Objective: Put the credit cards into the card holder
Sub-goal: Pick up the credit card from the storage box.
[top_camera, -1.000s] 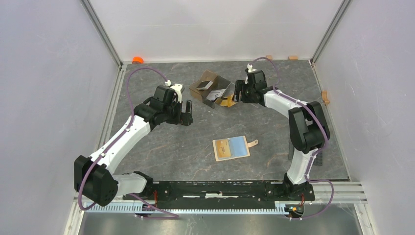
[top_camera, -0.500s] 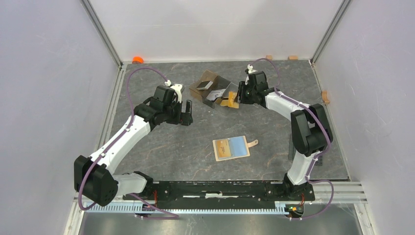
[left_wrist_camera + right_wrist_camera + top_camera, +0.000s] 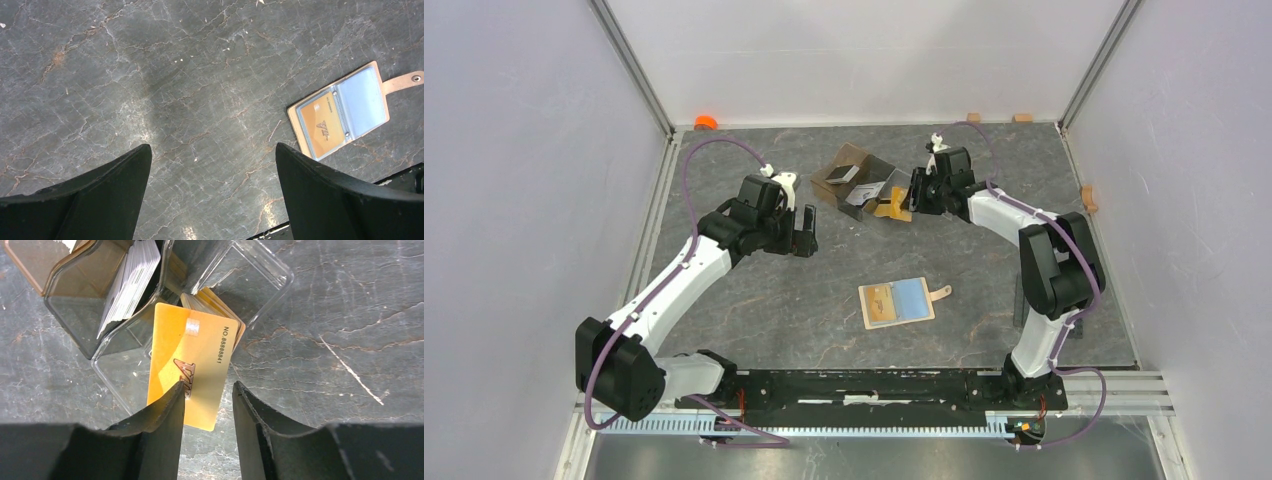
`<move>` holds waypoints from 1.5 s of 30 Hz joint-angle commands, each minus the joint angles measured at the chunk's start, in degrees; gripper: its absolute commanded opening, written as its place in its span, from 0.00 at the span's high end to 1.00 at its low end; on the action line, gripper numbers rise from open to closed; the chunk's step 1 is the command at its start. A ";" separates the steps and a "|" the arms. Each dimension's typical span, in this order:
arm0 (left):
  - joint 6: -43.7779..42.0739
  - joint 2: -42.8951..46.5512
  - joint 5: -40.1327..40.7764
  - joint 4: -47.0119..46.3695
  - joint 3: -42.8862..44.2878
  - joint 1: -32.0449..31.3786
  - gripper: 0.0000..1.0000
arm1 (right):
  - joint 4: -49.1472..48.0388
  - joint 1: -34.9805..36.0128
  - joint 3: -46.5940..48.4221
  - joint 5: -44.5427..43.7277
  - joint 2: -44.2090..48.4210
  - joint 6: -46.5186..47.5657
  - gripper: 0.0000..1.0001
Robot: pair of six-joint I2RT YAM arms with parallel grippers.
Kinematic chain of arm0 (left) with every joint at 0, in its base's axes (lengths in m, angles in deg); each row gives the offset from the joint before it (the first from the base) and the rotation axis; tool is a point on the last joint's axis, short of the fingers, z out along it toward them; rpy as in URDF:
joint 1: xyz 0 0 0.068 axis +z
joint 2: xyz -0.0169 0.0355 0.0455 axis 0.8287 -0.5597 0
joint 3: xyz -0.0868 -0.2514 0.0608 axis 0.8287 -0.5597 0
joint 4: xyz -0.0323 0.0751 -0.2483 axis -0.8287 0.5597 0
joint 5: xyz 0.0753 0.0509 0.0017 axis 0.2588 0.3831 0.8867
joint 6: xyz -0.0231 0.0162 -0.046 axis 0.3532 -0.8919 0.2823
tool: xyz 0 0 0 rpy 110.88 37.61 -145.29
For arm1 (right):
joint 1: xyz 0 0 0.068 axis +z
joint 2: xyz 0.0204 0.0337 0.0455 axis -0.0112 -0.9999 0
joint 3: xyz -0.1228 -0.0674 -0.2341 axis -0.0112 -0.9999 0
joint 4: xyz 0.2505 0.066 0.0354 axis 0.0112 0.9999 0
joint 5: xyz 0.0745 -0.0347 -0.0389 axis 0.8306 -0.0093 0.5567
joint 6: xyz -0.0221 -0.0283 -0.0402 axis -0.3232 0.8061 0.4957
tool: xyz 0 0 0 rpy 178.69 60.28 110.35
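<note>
The tan card holder lies open on the table's middle, an orange-gold card in its left pocket; it also shows in the left wrist view. My right gripper is at the clear brown-tinted divided box. In the right wrist view its jaws stand a little apart around the lower edge of an orange-gold credit card that leans out of the box, without clamping it. More orange cards lie behind it, and silver-grey cards stand in another compartment. My left gripper is open and empty above bare table.
An orange object sits at the back left corner. Small wooden blocks lie along the back edge and one by the right wall. Metal rails border the table on both sides.
My right gripper has edged slightly away from the box. The left arm and the card holder have not moved.
</note>
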 commanded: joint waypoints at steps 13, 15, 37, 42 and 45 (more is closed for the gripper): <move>-2.69 0.34 -0.60 -1.10 -0.29 0.45 0.00 | -4.46 -0.54 -3.13 5.70 0.02 -3.63 0.62; -2.69 0.29 -0.62 -1.09 -0.29 0.43 0.00 | -3.97 -0.52 -3.46 5.48 0.67 -3.65 0.65; -2.60 0.72 -0.54 -1.09 -0.38 0.52 0.00 | -6.27 -0.58 -8.76 8.12 6.10 -6.64 0.92; -1.91 2.55 -0.68 -2.02 -0.99 0.50 0.00 | -6.60 -0.57 -10.21 9.63 9.90 -6.94 1.00; 0.89 4.79 -3.48 -3.86 -1.45 0.53 0.00 | -6.10 -0.58 -11.23 10.49 13.05 -6.28 1.00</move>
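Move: Just ahead and to the left of the right hand, about 2 cm out and 3 cm left, the loose orange credit card leans out of the storage box, nearly at fingertip height. The rest of the orange cards sit roughly 4 cm ahead, 6 cm left and 4 cm lower; the white cards about 6 cm ahead and 10 cm left at that depth. From the left hand, the loose card is some 16 cm ahead, 22 cm right and 9 cm down. Easing left and back beside the loose orange card, the right hand rolls so that its left side rises some 10 degrees, its half-open fingers narrowing gradually. They then shut fully, pinching the card between the tips, while the hand climbs about 3 cm and draws back towards the base, ending about 3 cm back in all. ##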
